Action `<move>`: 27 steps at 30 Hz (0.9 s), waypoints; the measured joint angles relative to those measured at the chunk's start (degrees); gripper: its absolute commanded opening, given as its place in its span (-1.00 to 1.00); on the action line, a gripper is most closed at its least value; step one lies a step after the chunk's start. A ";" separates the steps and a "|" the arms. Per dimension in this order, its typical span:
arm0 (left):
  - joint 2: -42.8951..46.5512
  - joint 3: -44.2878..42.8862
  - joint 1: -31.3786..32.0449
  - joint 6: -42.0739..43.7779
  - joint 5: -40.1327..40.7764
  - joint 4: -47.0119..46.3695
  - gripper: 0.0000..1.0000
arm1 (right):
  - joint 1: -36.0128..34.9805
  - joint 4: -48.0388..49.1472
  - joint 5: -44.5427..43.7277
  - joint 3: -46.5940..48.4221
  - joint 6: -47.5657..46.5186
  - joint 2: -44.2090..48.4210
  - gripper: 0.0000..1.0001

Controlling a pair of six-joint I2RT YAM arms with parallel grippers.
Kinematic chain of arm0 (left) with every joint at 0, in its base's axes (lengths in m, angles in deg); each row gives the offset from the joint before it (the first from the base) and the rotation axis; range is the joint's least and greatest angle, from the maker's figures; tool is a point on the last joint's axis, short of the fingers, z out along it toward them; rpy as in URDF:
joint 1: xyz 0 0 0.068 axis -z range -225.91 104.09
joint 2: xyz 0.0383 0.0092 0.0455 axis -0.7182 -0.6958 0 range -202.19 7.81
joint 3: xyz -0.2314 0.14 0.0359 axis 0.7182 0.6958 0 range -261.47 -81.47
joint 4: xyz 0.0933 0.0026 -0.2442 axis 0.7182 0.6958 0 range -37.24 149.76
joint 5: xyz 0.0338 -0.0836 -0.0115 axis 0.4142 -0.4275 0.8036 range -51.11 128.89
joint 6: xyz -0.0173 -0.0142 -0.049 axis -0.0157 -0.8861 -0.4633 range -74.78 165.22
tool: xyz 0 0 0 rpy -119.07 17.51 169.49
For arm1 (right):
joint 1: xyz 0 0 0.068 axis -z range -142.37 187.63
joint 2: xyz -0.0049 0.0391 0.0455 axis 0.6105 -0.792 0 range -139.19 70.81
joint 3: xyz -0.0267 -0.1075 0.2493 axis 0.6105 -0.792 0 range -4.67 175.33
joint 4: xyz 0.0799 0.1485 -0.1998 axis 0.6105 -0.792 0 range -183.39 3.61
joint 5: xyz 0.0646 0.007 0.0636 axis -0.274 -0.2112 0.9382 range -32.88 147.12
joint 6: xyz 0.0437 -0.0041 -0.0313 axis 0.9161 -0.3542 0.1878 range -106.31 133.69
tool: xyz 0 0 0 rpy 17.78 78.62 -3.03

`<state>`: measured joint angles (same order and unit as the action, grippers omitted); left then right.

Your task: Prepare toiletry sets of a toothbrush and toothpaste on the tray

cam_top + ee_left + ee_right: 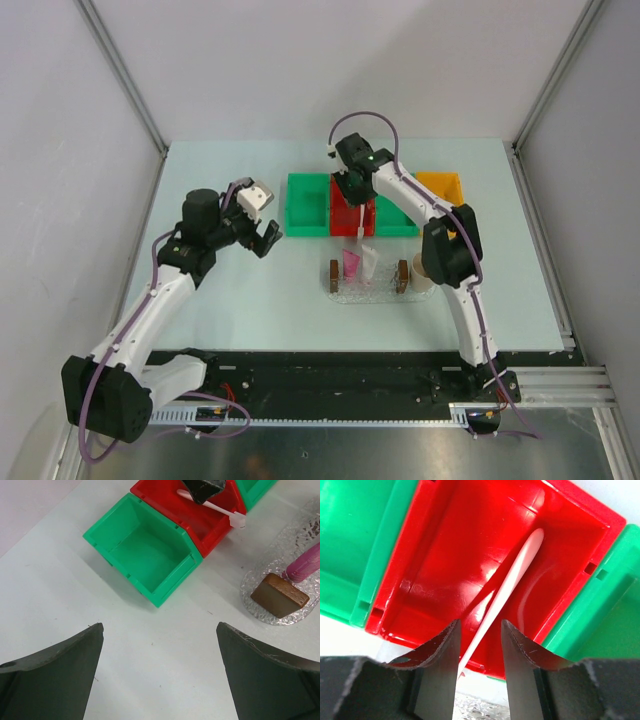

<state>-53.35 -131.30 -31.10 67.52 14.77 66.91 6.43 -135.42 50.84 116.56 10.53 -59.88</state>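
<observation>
A slim white toothbrush (pixel 512 577) lies slanted in the red bin (pixel 445 555), its near end sticking out over the bin's front wall (pixel 357 229). My right gripper (pixel 480 625) hangs over that bin (pixel 354 195), open, its fingers either side of the handle with a gap showing on the right. The clear bumpy tray (pixel 368 293) sits just in front of the bins, with a magenta toothpaste (pixel 351 265) on it, also in the left wrist view (pixel 305 565). My left gripper (pixel 268 238) hovers wide open over bare table (pixel 160 625), left of the tray.
Green bins (pixel 308 205) (pixel 400 215) flank the red one, and a yellow bin (pixel 440 185) stands at the right end. A beige cup (pixel 422 275) sits by the tray's right brown handle (pixel 403 275). Grey walls enclose the table.
</observation>
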 measured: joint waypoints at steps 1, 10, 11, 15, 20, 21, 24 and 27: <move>0.00 0.04 0.00 0.00 -0.02 0.00 0.98 | 0.02 0.00 -0.17 -0.07 0.02 -0.39 -0.17; 0.00 0.35 0.00 0.00 -0.02 -0.15 0.98 | 0.50 -0.09 -1.36 -0.15 0.20 -2.69 -0.16; 0.00 0.37 0.00 0.00 -0.02 -0.15 0.98 | 0.61 -0.07 -1.38 -0.15 0.24 -2.99 -0.17; 0.00 0.39 0.00 0.02 -0.04 -0.17 0.98 | 0.68 -0.11 -1.86 -0.13 0.39 -4.44 -0.17; -0.02 0.42 0.00 0.02 -0.07 -0.22 0.98 | 0.70 -0.42 -2.38 -0.13 0.42 -5.33 -0.16; 0.00 0.44 0.00 0.02 -0.07 -0.26 0.98 | 0.70 -0.42 -2.40 -0.13 0.44 -5.44 -0.17; 0.00 0.76 0.00 0.04 -0.07 -0.42 0.98 | 0.70 -0.46 -2.45 -0.13 0.44 -5.73 -0.19; 0.00 1.11 0.00 0.07 -0.07 -0.44 0.98 | 0.74 -0.48 -2.45 -0.13 0.44 -5.92 -0.27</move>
<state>-53.35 -130.18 -31.10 67.59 14.70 66.47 7.17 -135.90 48.39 116.43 10.97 -65.81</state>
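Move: The white toothbrush lies slanting in the red bin, its head over the near rim. Its middle is about 2 cm ahead of the right hand, 1 cm to its right and 6 cm below. The left green bin's middle is 11 cm left and 2 cm ahead, the right green bin's 9 cm right and 2 cm ahead; the pink toothpaste stands 11 cm back, 1 cm left. From the left hand the toothbrush lies some 15 cm ahead, 18 cm right, 17 cm below. Down into the red bin, slowing towards the end: the right hand sinks about 5 cm and edges 1.5 cm to its right, the wrist tilting only slightly, until its part-open fingertips straddle the toothbrush's thin neck side. The gap stays about as it was, with no grip closed yet; the fingers seem to push the bin to the right. ##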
